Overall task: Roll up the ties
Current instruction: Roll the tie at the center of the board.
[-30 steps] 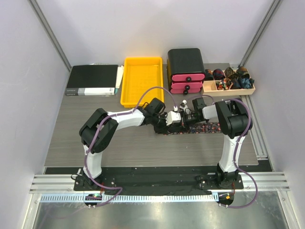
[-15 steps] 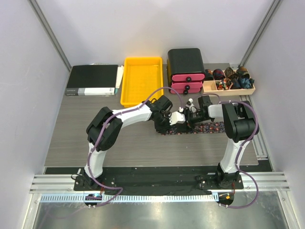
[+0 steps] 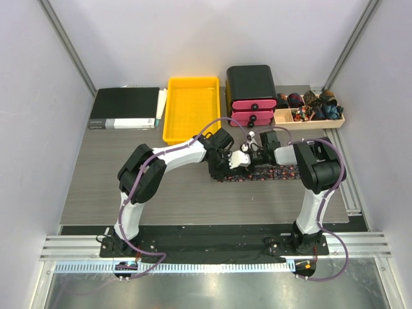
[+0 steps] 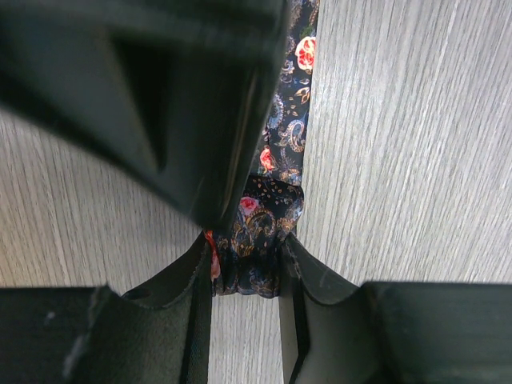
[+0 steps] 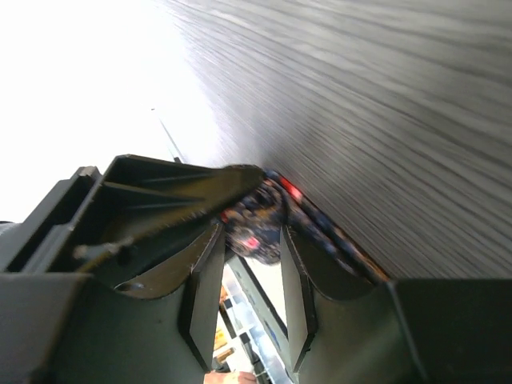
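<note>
One tie, dark with red and orange speckles, lies flat across the table's middle, its left end rolled up. My left gripper is shut on that rolled end; in the left wrist view the roll is squeezed between my fingertips and the strip runs away from them. My right gripper meets the same roll from the other side. In the right wrist view the roll sits between its tips and touches both fingers.
Along the back stand a black binder, a yellow tray, a black box with pink drawers and a wooden box holding several rolled ties. The two wrists crowd together over the tie's left end.
The right gripper, shut a second ago, opened and has narrowed again around the roll. The left arm swung back and to the right, keeping its hold on the rolled end.
</note>
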### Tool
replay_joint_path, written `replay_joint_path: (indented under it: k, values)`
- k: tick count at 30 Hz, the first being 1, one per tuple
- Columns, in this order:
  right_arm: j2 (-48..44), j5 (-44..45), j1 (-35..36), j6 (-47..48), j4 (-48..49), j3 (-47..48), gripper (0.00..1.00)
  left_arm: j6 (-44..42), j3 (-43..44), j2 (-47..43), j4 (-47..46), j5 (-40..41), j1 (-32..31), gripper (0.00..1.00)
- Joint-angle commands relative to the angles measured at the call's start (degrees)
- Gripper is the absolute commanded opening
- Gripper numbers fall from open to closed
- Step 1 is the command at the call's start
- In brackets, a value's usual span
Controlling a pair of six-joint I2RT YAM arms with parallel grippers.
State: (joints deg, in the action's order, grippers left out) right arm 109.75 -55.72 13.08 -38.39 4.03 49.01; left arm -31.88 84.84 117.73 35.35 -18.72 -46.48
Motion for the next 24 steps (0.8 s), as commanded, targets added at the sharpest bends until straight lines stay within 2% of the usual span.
replay_joint_path:
  k: [1, 5, 8, 11, 12, 15, 16, 19, 22, 24]
  values:
    - [-0.6, 0.9, 1.8, -3.3, 6.5, -0.1, 0.39, 0.4, -2.0, 2.9, 6.4, 3.1, 0.4, 0.12]
    - [0.4, 1.5, 2.5, -2.7, 6.5, -1.0, 0.31, 0.5, -2.0, 2.8, 6.3, 2.9, 0.4, 0.13]
    - [1.4, 2.5, 2.6, -0.4, 4.5, -0.9, 0.11, 0.7, -2.3, 2.5, 6.1, 2.8, 0.5, 0.14]
    - [2.3, 3.9, 2.5, 1.4, 1.5, -0.5, 0.01, 1.2, -2.6, 2.2, 5.8, 2.4, 0.9, 0.17]
    - [2.5, 4.4, 2.3, 2.2, 0.9, -0.5, 0.01, 1.4, -2.7, 1.7, 5.5, 2.0, 1.1, 0.18]
    - [4.0, 4.7, 1.7, 3.8, 0.0, -0.4, 0.01, 3.0, -3.7, -1.1, 3.6, -1.2, 3.0, 0.34]
    - [4.6, 4.9, 1.5, 4.3, -0.2, -0.3, 0.01, 3.6, -4.9, -2.1, 2.0, -2.2, 3.6, 0.43]
    - [6.2, 5.6, 0.8, 7.6, -1.3, 0.2, 0.01, 4.6, -9.1, -7.1, -1.2, -8.8, 6.2, 0.55]
    - [7.0, 6.2, 0.4, 10.1, -2.1, 0.5, 0.01, 6.9, -16.2, -13.6, -9.8, -13.8, 8.6, 0.66]
    - [7.1, 6.3, 0.3, 11.0, -2.2, 0.4, 0.01, 8.8, -19.7, -16.6, -17.2, -15.5, 9.5, 0.69]
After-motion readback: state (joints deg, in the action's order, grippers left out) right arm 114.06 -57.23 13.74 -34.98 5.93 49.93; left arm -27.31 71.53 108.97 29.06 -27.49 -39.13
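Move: Right at the left fingertips, already between them, sits the tie's roll; from the right hand it lies about 2 cm to the left and 1 cm lower, level in depth. The visible flat stretch of tie is centred roughly 15 cm to the right hand's right and 3 cm lower. From the left hand, the yellow tray is about 20 cm ahead and 9 cm left, the drawer box some 21 cm ahead and 8 cm right. Easing about 1 cm left onto the tie's roll, the right fingers close from part-open to nearly shut, pinching the roll's right-hand edge, then sink about 1.5 cm towards the table while drifting back a little to the right. The left hand keeps its hold until then; late on it opens, lets go of the roll and moves off left some 4 cm, tilting slightly. ##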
